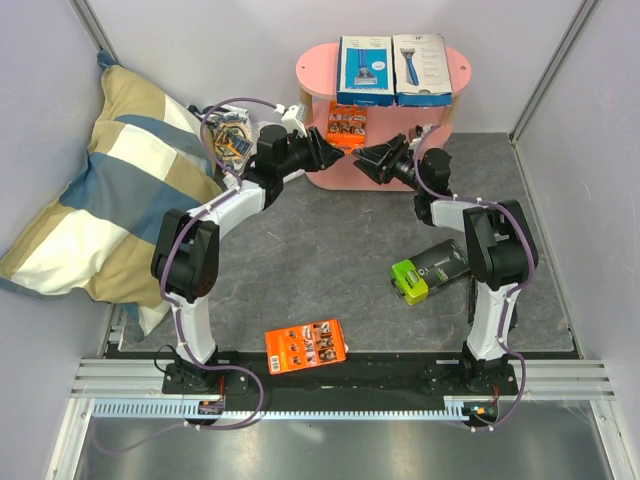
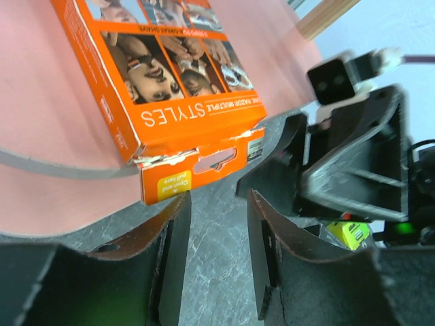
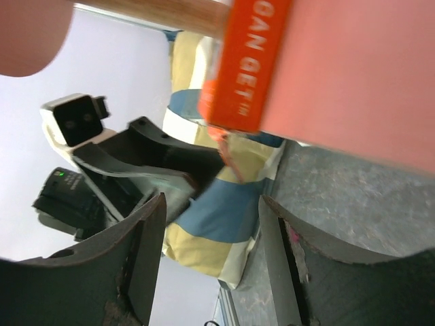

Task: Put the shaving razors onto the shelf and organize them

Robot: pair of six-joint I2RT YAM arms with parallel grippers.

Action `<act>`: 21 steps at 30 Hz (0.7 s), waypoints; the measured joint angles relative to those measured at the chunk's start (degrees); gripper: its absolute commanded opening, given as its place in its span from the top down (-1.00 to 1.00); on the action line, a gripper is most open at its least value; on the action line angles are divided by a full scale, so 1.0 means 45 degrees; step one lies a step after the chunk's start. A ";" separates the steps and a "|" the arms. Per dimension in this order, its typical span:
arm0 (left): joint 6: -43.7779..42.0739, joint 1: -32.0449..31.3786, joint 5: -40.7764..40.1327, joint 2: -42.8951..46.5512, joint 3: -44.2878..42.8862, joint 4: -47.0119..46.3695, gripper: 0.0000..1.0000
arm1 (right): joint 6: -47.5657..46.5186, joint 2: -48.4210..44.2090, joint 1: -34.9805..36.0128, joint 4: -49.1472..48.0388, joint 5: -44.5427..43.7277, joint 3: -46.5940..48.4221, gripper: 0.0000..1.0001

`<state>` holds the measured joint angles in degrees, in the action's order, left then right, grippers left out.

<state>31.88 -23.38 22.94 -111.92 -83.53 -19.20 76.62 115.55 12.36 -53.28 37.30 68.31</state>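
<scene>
The pink shelf [image 1: 312,70] stands at the back centre. A blue razor box [image 1: 364,70] and a white razor box [image 1: 420,68] lie on its top board. An orange razor card [image 1: 347,125] [image 2: 170,88] [image 3: 248,68] lies on the middle board [image 2: 47,122], overhanging its edge. My left gripper [image 1: 325,152] [image 2: 217,204] is open just short of that card, with nothing between its fingers. My right gripper [image 1: 368,160] [image 3: 212,204] faces it from the right, open and empty. A second orange card [image 1: 306,345] lies near the front edge. A lime-green-and-black box [image 1: 430,270] lies by the right arm.
A large checked pillow [image 1: 110,190] fills the left side. A white bag of small colourful items [image 1: 228,135] sits behind the left arm. The two grippers are close together in front of the shelf. White walls enclose the grey mat [image 1: 320,260].
</scene>
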 measured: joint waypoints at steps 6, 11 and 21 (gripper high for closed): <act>0.0005 -0.0005 0.0029 -0.0005 -0.0024 -0.0053 0.05 | -0.0432 -0.0486 -0.0131 0.0636 0.0063 -0.0753 -0.30; 0.0000 -0.0029 0.0282 -0.0005 0.0029 -0.0214 -0.09 | -0.0894 -0.1282 -0.0146 0.1156 0.0107 -0.1642 -0.31; -0.0083 -0.0325 0.0204 0.2098 0.4337 -0.1185 -0.69 | -0.2705 -0.3274 -0.0141 0.3002 0.0151 -0.3254 -0.34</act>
<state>31.51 -24.84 23.86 -102.48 -64.01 -24.53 64.45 100.82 11.73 -39.77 37.98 53.67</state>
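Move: The orange pack still on the table lies some 41 cm back, 6 cm left and 20 cm below my left hand; from my right hand it is about 40 cm back, 12 cm left and 20 cm below. The shelved orange pack's middle is roughly 9 cm ahead and 3 cm right of my left hand, and 11 cm ahead and 4 cm left of my right, nearly level. The green pack lies about 24 cm back, 12 cm right and 20 cm below my right hand. I back both hands away from the orange pack on the middle shelf. My right, already open, draws back about 6 cm, sinking and drifting right, its fingertips dipping some 10 degrees. My left lingers at the pack's near end, then pulls back about 7 cm and down nearly 5 as its fingers open wider, ending clear of the pack. ##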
